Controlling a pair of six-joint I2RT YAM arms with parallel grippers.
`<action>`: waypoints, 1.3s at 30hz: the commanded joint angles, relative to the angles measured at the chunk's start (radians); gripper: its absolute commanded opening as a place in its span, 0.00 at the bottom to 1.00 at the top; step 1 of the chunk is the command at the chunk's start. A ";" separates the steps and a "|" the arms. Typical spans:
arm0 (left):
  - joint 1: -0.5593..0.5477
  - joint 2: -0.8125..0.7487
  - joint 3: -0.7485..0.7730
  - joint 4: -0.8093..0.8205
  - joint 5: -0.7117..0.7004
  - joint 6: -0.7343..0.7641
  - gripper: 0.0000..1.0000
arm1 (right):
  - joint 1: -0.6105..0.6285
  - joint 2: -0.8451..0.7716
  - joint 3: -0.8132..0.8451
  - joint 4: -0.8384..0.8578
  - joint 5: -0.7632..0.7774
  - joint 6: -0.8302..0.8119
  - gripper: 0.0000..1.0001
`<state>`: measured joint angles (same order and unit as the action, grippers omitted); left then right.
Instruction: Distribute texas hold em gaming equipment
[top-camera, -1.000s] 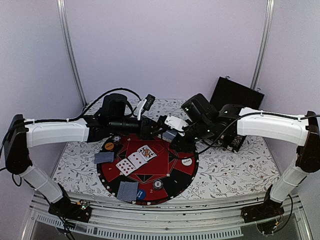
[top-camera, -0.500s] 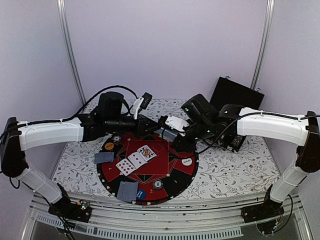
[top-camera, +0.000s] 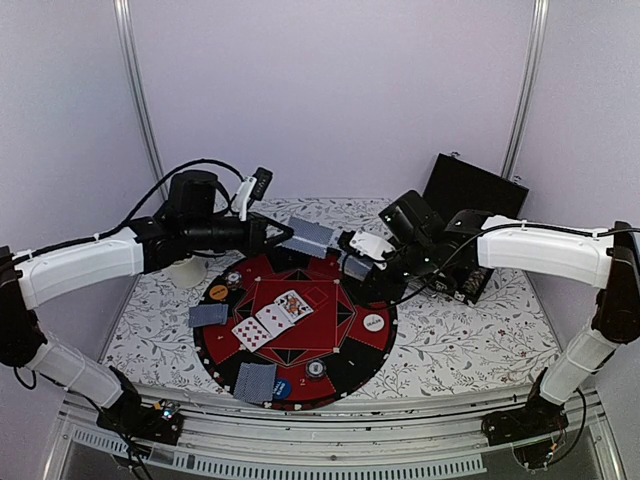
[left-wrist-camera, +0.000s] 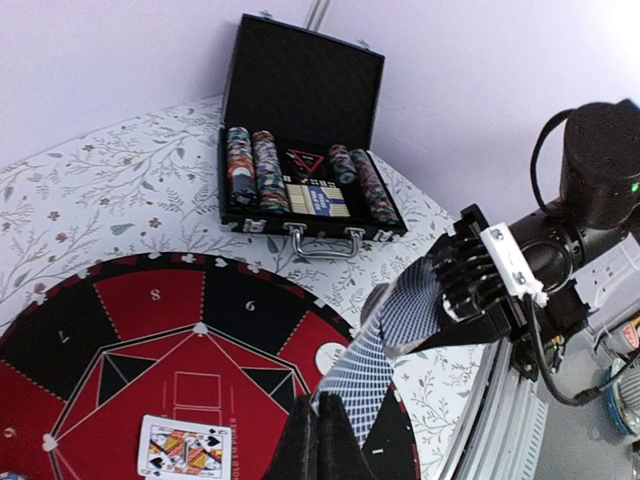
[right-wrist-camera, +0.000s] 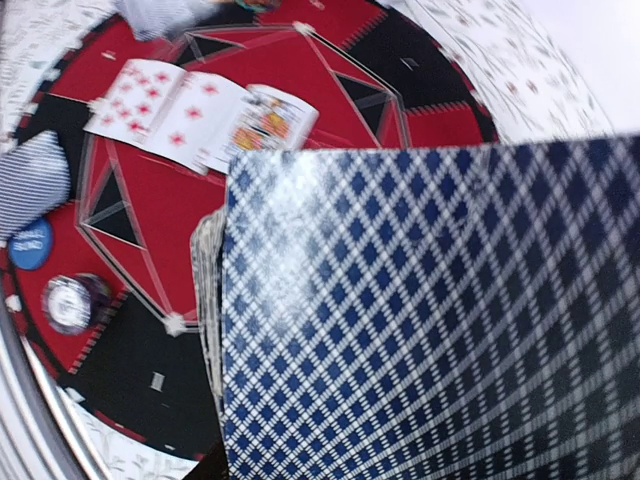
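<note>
My left gripper is shut on one grey-blue-backed card and holds it in the air above the far rim of the round poker mat. In the left wrist view its fingertips pinch the card's near corner. Just right of that card, my right gripper is shut on the deck of cards, which fills the right wrist view and hides its fingers. Face-up cards lie at the mat's centre. Face-down cards lie at its left and front.
On the mat sit an orange disc, a white disc, a blue disc and a striped chip. An open black case with chip rows stands at the back right. A white cup stands at the left.
The left gripper shut on a card at the deck and drew back to the left with it. The right gripper shifted slightly right with the deck.
</note>
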<state>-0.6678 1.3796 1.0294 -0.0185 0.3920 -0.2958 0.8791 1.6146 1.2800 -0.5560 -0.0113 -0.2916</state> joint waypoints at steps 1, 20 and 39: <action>0.097 -0.002 0.015 -0.089 0.044 0.025 0.00 | -0.044 -0.062 -0.045 0.009 0.016 0.008 0.39; 0.077 0.762 0.616 -0.644 0.021 0.373 0.00 | -0.048 -0.118 -0.062 -0.025 0.014 0.009 0.39; 0.045 0.906 0.751 -0.728 -0.169 0.519 0.00 | -0.049 -0.116 -0.082 -0.016 -0.005 0.015 0.39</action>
<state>-0.6094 2.2532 1.7611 -0.6975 0.2523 0.1574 0.8272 1.5169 1.1988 -0.5819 -0.0029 -0.2874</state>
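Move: The card already pinched in the left fingers is meant for the free spot on the mat beside the face card: about 7 cm ahead of the left hand, 4 cm to its right and 24 cm below. The face card lies some 5 cm left of that spot and 6 cm nearer the base; the middle card of the row is about 10 cm left of it and 10 cm nearer. From the right hand the spot is roughly 8 cm ahead, 10 cm left and 14 cm down. The held card is carried forward about 10 cm and down some 23 cm to the mat beside the face card. The left hand first swings forward and a little left, then drops steeply and slows to a creep at the bottom, its fingers tipping down about 40 degrees and staying shut on the card's edge. The right hand, still holding the deck, draws about 3 cm to the right. ##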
